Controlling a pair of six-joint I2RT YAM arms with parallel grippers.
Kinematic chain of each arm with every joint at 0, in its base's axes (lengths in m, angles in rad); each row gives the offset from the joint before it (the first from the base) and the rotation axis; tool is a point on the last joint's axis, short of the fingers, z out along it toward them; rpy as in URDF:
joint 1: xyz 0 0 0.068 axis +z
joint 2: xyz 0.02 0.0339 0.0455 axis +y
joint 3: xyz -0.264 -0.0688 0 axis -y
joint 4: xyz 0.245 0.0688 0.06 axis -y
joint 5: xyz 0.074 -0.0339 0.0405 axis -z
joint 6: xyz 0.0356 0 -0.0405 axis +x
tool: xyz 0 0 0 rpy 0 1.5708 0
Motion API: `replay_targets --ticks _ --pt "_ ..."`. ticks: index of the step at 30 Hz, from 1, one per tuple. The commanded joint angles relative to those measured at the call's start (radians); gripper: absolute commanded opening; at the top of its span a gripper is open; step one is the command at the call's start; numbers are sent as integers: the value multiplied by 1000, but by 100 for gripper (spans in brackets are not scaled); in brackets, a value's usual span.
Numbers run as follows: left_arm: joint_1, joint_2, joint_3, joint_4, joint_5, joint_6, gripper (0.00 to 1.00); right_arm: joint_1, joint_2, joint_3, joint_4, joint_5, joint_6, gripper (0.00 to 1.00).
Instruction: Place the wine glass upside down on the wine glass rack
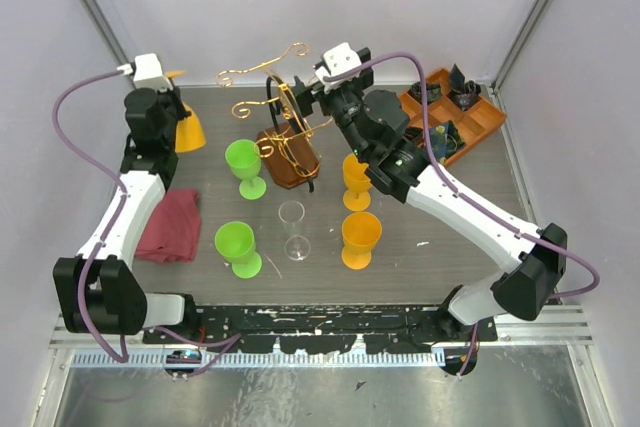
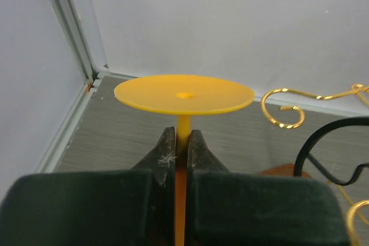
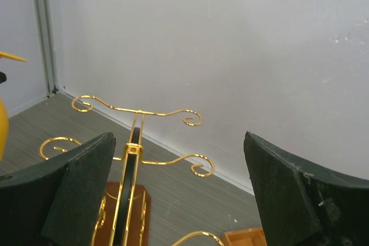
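Note:
My left gripper is shut on the stem of a yellow-orange wine glass, which is held upside down with its round foot on top. From above, that glass hangs at the table's far left beside the left gripper, well left of the wine glass rack. The rack has thin gold curled arms, a black loop and a brown wooden base. My right gripper hovers over the rack's top. In the right wrist view the gripper is open and empty, with the rack below it.
Two green glasses, a clear glass and two orange glasses stand upright in front of the rack. A red cloth lies at the left. An orange compartment tray sits at the far right.

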Motion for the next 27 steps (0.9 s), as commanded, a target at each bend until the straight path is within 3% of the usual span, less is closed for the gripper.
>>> replay_targets --ticks 1,17,27 --pt "1 2 -98 239 -12 96 0 2 -53 -12 -11 55 -43 98" --pt "-8 287 -352 978 163 -3 0 2 -119 -97 -15 112 -119 100" --pt "-61 400 -388 1251 212 63 0 2 -129 -132 -1 107 -150 100"
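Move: The left hand holds the orange glass upside down by its stem, foot uppermost. The rack's far-left hook lies about 6 cm ahead of this hand, 7 cm to its right and 5 cm below; the rack's middle-left hook is level with the hand, roughly 10 cm right and 9 cm down. The far green glass stands some 2 cm back, 10 cm right and 27 cm below. From the empty right hand the far-left hook is about 12 cm ahead, 17 cm left and 17 cm down. The left hand keeps its pinch on the stem and sinks about 11 cm, easing some 4 cm forward and then increasingly to the right towards the rack's far-left hook; near the end it comes back up a good centimetre while the fingers tip up about 15 degrees and swing clockwise nearly as much, bringing the glass's foot close up to the hook. The right hand, open and empty, draws off about 4 cm to the right and 3 cm down, turning slightly. ##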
